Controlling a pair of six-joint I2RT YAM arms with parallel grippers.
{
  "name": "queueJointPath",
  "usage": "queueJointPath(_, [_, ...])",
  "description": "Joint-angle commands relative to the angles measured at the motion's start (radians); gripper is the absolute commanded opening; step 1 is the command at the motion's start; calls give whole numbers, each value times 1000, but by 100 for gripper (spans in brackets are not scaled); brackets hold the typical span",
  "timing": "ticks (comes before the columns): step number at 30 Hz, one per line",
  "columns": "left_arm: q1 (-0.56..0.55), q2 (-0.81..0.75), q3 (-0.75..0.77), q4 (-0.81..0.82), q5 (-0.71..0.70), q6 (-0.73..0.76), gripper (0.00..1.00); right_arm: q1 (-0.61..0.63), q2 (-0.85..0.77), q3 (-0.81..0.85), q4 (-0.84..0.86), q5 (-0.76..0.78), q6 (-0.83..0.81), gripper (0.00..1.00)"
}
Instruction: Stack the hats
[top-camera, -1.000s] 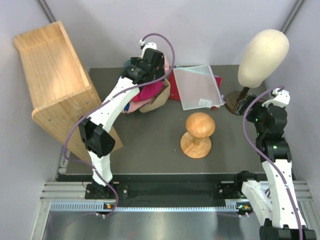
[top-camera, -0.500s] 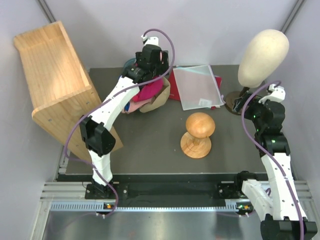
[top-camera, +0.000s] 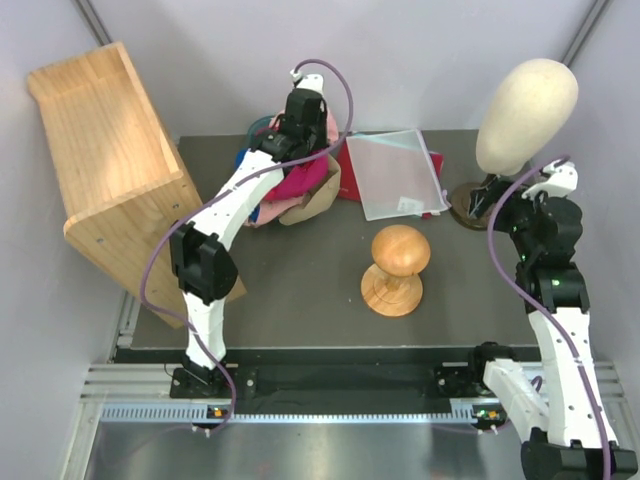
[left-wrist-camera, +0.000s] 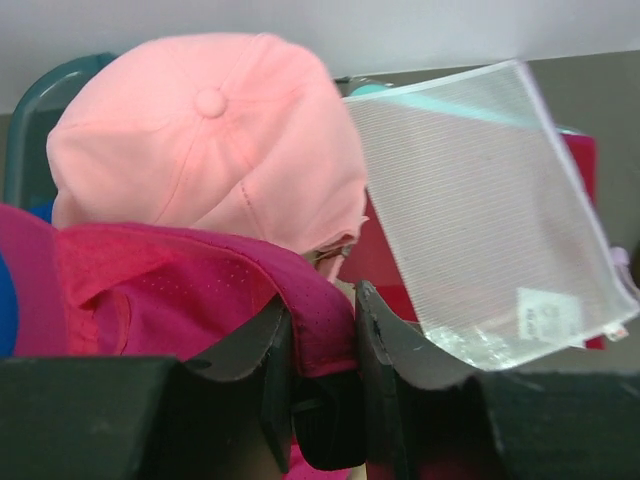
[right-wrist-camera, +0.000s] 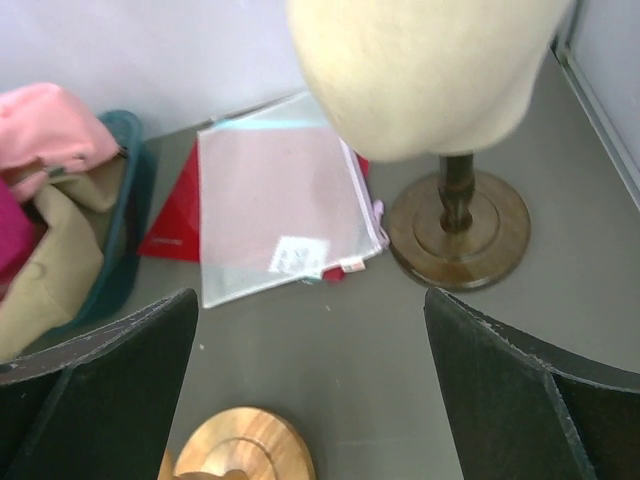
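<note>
The hats lie in a heap at the back of the table. A light pink cap (left-wrist-camera: 210, 140) sits on top, a magenta cap (left-wrist-camera: 180, 290) (top-camera: 297, 183) lies in front of it, and a tan cap (top-camera: 312, 203) (right-wrist-camera: 60, 250) lies below. A blue cap (top-camera: 252, 212) and a dark green tub (right-wrist-camera: 130, 200) show at the edges of the heap. My left gripper (left-wrist-camera: 322, 330) (top-camera: 302, 135) is over the heap, shut on the magenta cap's edge. Far from the hats, my right gripper (right-wrist-camera: 310, 310) (top-camera: 505, 205) hangs open and empty near the mannequin stand.
A clear mesh pouch (top-camera: 395, 175) lies on a red folder (top-camera: 348, 182) right of the heap. A wooden knob stand (top-camera: 398, 268) is mid-table. A cream mannequin head (top-camera: 527, 115) stands on its base at the right. A wooden box (top-camera: 110, 170) leans at the left.
My left gripper has reached slightly farther back over the heap and closed from wide open onto the magenta cap's edge. The right arm has shifted only slightly.
</note>
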Motion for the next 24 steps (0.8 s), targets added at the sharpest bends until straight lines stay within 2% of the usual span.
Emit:
queueJointPath(1, [-1, -177, 4, 114, 131, -1, 0, 12, 11, 115, 28, -96, -24, 94])
queueJointPath(4, [-1, -272, -56, 171, 282, -3, 0, 14, 45, 161, 61, -184, -7, 94])
queueJointPath(5, [-1, -292, -65, 194, 388, -6, 0, 47, 57, 172, 69, -242, -4, 94])
queueJointPath(6, [1, -321, -70, 198, 432, -18, 0, 52, 73, 200, 75, -273, 10, 94])
queueJointPath(10, [-1, -366, -46, 211, 607, -90, 0, 78, 145, 246, 158, -476, 74, 94])
queueJointPath(14, [1, -378, 28, 226, 762, -179, 0, 87, 162, 252, 307, -590, 189, 97])
queueJointPath(19, [1, -350, 103, 348, 1008, -369, 0, 88, 162, 226, 459, -720, 320, 100])
queueJointPath(24, [1, -317, 164, 485, 1161, -568, 0, 88, 157, 143, 699, -804, 565, 100])
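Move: Pinched already in the left fingers, the magenta hat lies roughly 16 cm ahead, 43 cm left and 7 cm below the open right hand, whose neighbouring white head form stands some 16 cm ahead, 4 cm right. From the left hand, the wooden stand is about 27 cm back, 21 cm right and 18 cm down; the pink hat sits around 8 cm ahead, 4 cm left, and the tan hat 8 cm back, 3 cm right, both some 14 cm lower. Lifting the pinched magenta hat off the pile, the left hand sweeps up about 28 cm and back some 21 cm, drifting right while swinging clockwise and rolling its left side down. The right hand comes to meet the hat, going left and up about 14 cm each, fingers still wide open, turning roughly 45 degrees counter-clockwise and tipping upward. ##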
